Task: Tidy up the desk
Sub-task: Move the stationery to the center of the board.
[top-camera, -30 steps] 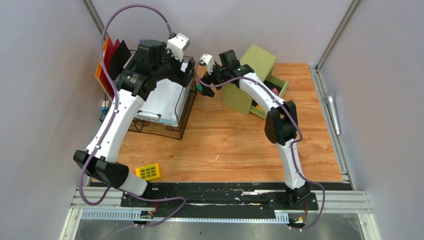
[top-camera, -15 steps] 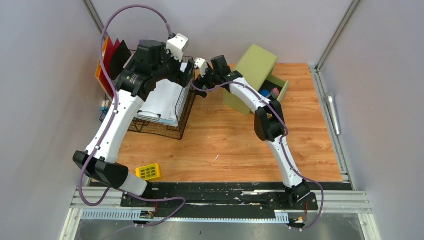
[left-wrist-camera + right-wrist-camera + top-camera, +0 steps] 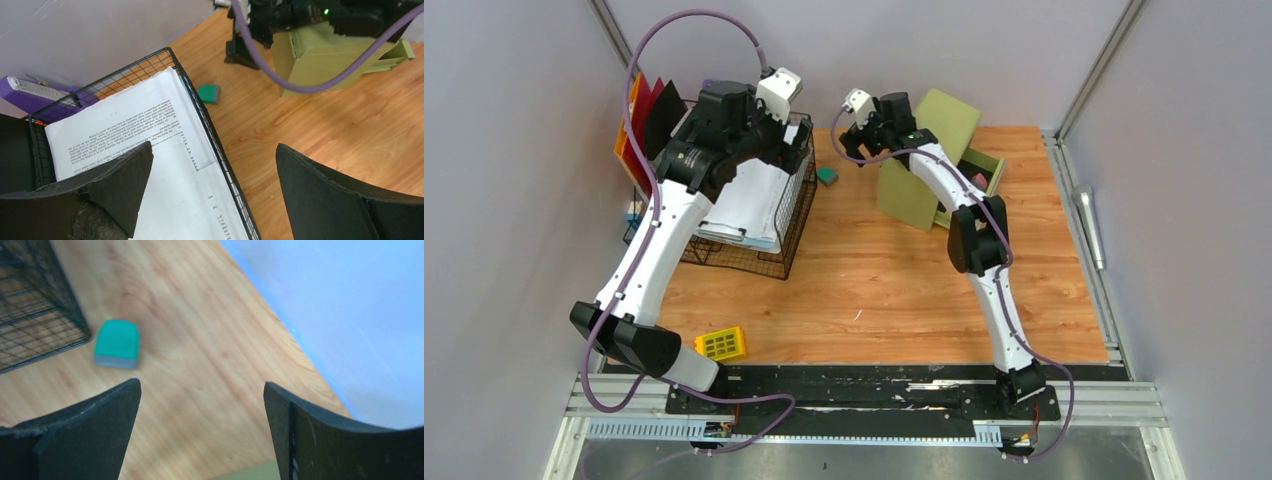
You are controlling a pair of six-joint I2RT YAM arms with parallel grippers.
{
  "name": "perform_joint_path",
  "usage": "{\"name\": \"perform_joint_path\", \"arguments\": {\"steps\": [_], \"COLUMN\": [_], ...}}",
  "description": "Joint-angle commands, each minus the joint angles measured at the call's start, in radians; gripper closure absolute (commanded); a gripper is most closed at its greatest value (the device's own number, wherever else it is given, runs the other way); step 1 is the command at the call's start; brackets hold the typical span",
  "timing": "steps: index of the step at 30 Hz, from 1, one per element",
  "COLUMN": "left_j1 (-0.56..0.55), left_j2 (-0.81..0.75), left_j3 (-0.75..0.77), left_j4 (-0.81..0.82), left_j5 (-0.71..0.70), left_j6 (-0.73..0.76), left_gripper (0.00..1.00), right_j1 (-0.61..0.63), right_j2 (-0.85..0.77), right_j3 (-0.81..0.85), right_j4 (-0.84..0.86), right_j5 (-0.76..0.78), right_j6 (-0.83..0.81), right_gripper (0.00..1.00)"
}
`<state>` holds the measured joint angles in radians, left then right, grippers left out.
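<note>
The desk (image 3: pixel 874 290) is a light orange-brown wood-grain top. My left gripper (image 3: pixel 801 138) (image 3: pixel 214 147) hangs open over the right rim of a black wire basket (image 3: pixel 764 255) (image 3: pixel 200 107) that holds printed papers (image 3: pixel 749 200) (image 3: pixel 125 135). One finger is above the papers and the other above the bare wood. My right gripper (image 3: pixel 871 128) (image 3: pixel 201 383) is open and empty. It is raised at the back of the desk beside the green drawer cabinet (image 3: pixel 919 170) (image 3: pixel 325 55). A small teal block (image 3: pixel 827 176) (image 3: pixel 209 93) (image 3: pixel 116 343) lies on the wood between basket and cabinet.
The cabinet's drawer (image 3: pixel 972 178) stands pulled out with small items inside. Coloured folders (image 3: pixel 639 125) lean behind the basket, and a purple object (image 3: pixel 35 92) lies by the wall. A yellow gridded item (image 3: pixel 721 344) sits near the front edge. Grey walls close in the back and both sides.
My right arm has drawn back from the spot near the teal block and moved toward the back wall by the cabinet. The block stays on the wood. The left arm has not moved.
</note>
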<state>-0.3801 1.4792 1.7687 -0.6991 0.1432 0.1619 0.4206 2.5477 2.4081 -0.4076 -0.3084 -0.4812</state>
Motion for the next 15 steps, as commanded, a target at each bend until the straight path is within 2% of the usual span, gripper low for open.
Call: {"name": "perform_joint_path", "arguments": {"steps": [1,15], "left_j1": [-0.003,-0.003], "left_j2": [-0.032,-0.047], "left_j3": [-0.005,-0.03], "left_j4": [0.018,0.023], "left_j5": [-0.011,-0.03], "left_j6": [0.016,0.028], "left_gripper": [0.0,0.0], "right_j1": [-0.09,-0.178], "right_j2": [-0.051,-0.158], "right_j3": [-0.066,-0.176], "right_j4": [-0.043,-0.153], "right_j5": [0.049,0.128], "right_j6": [-0.05,-0.097], "right_gripper": [0.06,0.07]}}
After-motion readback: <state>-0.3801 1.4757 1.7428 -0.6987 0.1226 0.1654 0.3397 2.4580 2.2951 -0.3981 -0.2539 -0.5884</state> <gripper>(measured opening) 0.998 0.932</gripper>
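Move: The drawer cabinet's middle is about 17 cm to the right of the open right hand, some 3 cm nearer the base and 4 cm lower, so the hand is off its far left end. The teal eraser lies about 8 cm left of the hand, 2 cm back and 9 cm below; the cabinet's open drawer is about 28 cm right and 8 cm back. From the left hand, the cabinet is roughly 31 cm right, 18 cm ahead and 30 cm below. Rightward goes the right hand, about 7 cm towards the drawer cabinet and away from the teal eraser, quickly at first and then slower, drifting some 2 cm forward early on. Its fingers stay wide open while the wrist rolls a little, left side sinking; the hand or wrist seems to push on the cabinet's far left part, though the touching spot is hidden. ##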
